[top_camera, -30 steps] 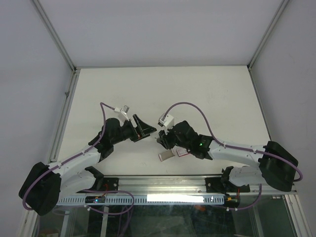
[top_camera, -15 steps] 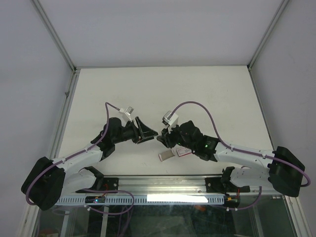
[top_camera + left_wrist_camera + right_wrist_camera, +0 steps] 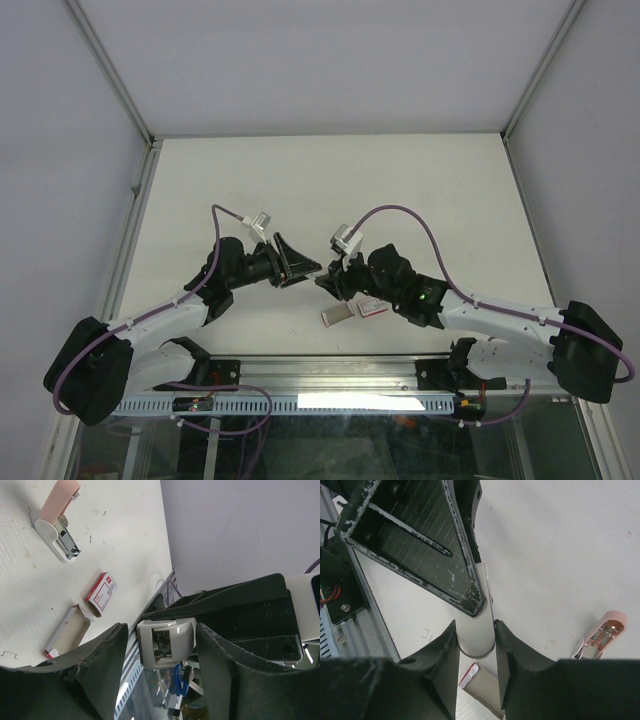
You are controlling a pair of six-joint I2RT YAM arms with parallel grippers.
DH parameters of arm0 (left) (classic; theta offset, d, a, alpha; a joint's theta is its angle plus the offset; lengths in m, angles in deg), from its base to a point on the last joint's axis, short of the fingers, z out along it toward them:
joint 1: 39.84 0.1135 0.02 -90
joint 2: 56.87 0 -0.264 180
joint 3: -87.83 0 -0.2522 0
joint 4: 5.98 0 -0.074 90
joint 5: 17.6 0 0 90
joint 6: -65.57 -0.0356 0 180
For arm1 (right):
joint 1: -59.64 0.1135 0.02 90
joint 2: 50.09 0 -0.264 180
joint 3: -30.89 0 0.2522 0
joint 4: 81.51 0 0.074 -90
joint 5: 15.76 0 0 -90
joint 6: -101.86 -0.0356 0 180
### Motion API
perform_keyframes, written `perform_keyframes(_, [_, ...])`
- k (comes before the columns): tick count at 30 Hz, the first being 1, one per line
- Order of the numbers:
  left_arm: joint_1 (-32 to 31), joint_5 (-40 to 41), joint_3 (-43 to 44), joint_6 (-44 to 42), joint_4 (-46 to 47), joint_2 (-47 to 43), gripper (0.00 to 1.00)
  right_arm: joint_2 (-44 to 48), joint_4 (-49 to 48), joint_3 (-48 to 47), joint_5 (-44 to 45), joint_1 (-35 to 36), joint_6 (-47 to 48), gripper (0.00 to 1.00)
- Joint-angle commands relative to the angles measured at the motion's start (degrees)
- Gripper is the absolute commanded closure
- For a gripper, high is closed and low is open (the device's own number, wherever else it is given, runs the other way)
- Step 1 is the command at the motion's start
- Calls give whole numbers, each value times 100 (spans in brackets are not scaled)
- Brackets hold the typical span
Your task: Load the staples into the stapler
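My right gripper (image 3: 475, 630) is shut on the rounded end of a grey-white oblong piece (image 3: 476, 615), held above the table. My left gripper (image 3: 160, 630) meets it from the other side, its fingers still open and closing around that same piece (image 3: 165, 642). In the top view the two grippers (image 3: 303, 267) (image 3: 328, 280) touch tip to tip. A pink stapler (image 3: 55, 520) with a grey base lies open on the table, also visible as the pink stapler (image 3: 601, 636). The red-pink staple box (image 3: 101, 593) and its greyish tray (image 3: 67, 630) lie apart. I cannot make out staple strips.
A tiny loose staple (image 3: 425, 634) lies on the table near the front rail (image 3: 330, 372). Box (image 3: 371, 308) and tray (image 3: 336, 315) sit just under the right arm. Metal frame posts border the white table (image 3: 330, 180) left and right.
The left gripper's jaws have narrowed from wide open but are not yet shut on the grey-white piece. Both arms shifted slightly, and the right gripper kept its hold.
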Motion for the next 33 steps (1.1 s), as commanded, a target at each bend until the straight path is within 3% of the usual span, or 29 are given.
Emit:
perform_keyframes(1, [25, -195, 66, 175, 479, -12, 46, 183, -462, 3, -177, 33, 0, 99])
perform_keyframes(5, [29, -195, 7, 250, 603, -2, 54, 200, -450, 3, -294, 33, 17, 99])
perform_keyframes(9, [25, -211, -34, 312, 726, -10, 71, 212, -403, 3, -149, 33, -46, 97])
perform_keyframes(12, [27, -223, -36, 341, 791, -35, 80, 324, -455, 54, -10, 33, -152, 78])
perform_keyframes(16, [26, -221, -43, 287, 893, -72, 84, 543, -451, 94, 103, 24, -423, 44])
perform_keyframes(21, [25, -197, -144, 168, 1401, -171, 90, 988, -451, 121, -168, -279, -1553, 23])
perform_keyframes(28, [21, -343, -154, -28, 1989, -270, 93, 1210, -1011, 366, -1146, -765, -3560, 15])
perform_keyframes(33, [23, -579, -105, -170, 2059, -362, 93, 1041, -1022, 332, -1716, -898, -3789, 15])
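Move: The white stapler is gripped in the right fingers, its middle about 2 cm left of and 1 cm ahead of the right hand. It already stands between the open left fingers, some 2 cm right of and 1 cm back from the left hand. From the left hand, everything else lies about 12 cm lower: the pink stapler 6 cm ahead and 6 right, the empty tray 5 back and 4 right, the staple box 3 back and 12 right. The white stapler changes hands in the air: the left fingers close on it while the right still grips, then the right fingers open wide and let go. The right hand pulls off upward by about 7 cm, slightly back and to its right, its wrist turning some 35 degrees, while the left lifts the stapler about 4 cm, fingertips tilting up. ##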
